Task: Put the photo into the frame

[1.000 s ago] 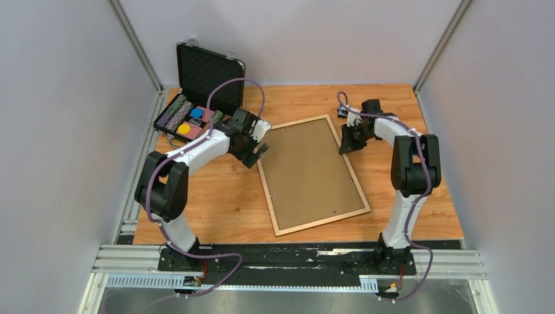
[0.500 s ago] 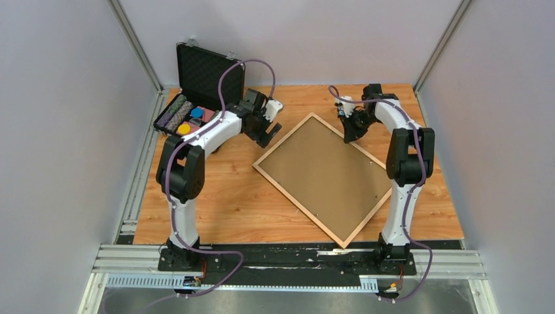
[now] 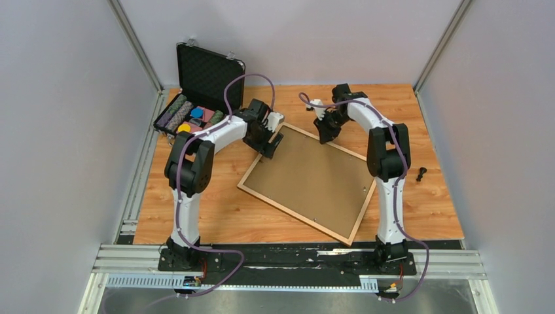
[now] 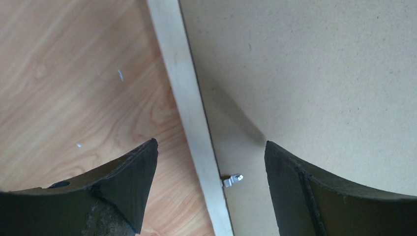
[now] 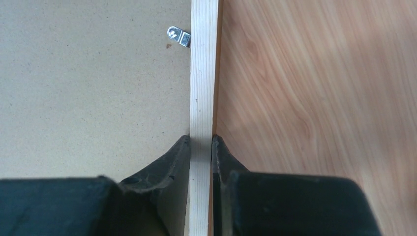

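The frame (image 3: 294, 214) lies face down and askew on the table, its brown backing board (image 3: 311, 180) facing up. My right gripper (image 3: 325, 131) is shut on the pale moulding (image 5: 203, 73) of its far right edge; in the right wrist view the jaws of that gripper (image 5: 200, 140) pinch the strip from both sides. My left gripper (image 3: 271, 140) hangs open over the far left edge. In the left wrist view the left gripper (image 4: 210, 143) straddles the moulding (image 4: 182, 83) without touching it, near a small metal tab (image 4: 232, 180). The photo is out of view.
An open black case (image 3: 206, 72) with coloured pieces stands at the back left, close to the left arm. A small black part (image 3: 421, 173) lies on the wood at the right. Another metal tab (image 5: 178, 35) sits on the board. Grey walls enclose the table.
The frame has swung counterclockwise and slid left, carried by the right gripper, which moved left along the back. The left gripper has shifted onto the frame's far left edge, still open.
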Controlling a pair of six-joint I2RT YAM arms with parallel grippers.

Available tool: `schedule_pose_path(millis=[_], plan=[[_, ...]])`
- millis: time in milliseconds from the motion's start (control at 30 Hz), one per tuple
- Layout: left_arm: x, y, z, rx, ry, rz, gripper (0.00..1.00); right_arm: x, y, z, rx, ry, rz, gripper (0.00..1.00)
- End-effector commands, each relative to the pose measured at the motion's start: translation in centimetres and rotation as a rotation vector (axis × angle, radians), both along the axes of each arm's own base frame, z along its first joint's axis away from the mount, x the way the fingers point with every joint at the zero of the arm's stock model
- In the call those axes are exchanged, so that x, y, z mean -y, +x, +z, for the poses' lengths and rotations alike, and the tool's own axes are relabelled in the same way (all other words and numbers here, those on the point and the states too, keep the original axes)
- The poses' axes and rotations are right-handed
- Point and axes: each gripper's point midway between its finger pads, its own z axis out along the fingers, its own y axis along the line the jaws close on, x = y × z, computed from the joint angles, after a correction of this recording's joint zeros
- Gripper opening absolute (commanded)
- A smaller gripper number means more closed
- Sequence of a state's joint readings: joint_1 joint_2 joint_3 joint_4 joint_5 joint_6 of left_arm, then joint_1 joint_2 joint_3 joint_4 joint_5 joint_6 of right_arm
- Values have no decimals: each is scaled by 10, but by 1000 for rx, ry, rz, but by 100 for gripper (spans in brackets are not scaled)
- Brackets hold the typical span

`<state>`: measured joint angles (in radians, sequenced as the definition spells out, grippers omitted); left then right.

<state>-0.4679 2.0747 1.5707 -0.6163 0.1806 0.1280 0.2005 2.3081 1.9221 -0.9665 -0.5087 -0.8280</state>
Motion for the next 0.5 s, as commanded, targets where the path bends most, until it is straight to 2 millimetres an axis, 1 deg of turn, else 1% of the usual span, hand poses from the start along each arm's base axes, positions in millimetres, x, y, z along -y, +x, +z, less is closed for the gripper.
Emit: schedule_pose_path(millis=[0,100,200,233,267,333,400,433,467], plan=[[-7,5,17,34,-28,86,85,-39,13,7,64,69,62,20],[-19,9,15,36,-15,124,80,-58,14,8,84,73,87,27],[-27,11,12,23,-22,153,72,-73,17,10,102,82,96,33],[-30,12,12,18,-35,164,71,-77,19,12,109,88,91,35],[-30,12,12,9,-50,169,67,-79,20,14,113,94,83,38],[-32,15,12,3,-67,181,61,-82,24,17,121,103,58,42],[-32,20,13,11,-75,180,58,-80,28,22,128,101,20,46],[-31,21,11,8,-75,180,58,-79,29,27,131,106,-5,47],[-29,24,14,14,-83,176,58,-79,29,31,129,113,-25,49]])
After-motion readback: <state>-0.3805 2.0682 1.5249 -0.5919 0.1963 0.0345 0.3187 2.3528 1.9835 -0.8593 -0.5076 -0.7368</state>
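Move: The left hand's open fingers hover about 1 cm above the frame's left short edge, which passes some 1 cm left of the hand point. A metal tab lies about 3 cm back and 1 cm left; the frame's far-left corner is roughly 10 cm ahead and 4 cm right. The right hand has the far long edge between its pads, with that corner about 14 cm left and 7 cm ahead, and another tab 6 cm left and 3 cm ahead. Sink the left gripper about 1 cm around the frame's short edge, then carry it some 3 cm left, partly closing and turning about 10 degrees counter-clockwise, until its inner finger meets the edge's inner side. Meanwhile slide the right gripper about 6.5 cm left along the far edge towards the corner, opening it to release the pinch and keeping it low. ##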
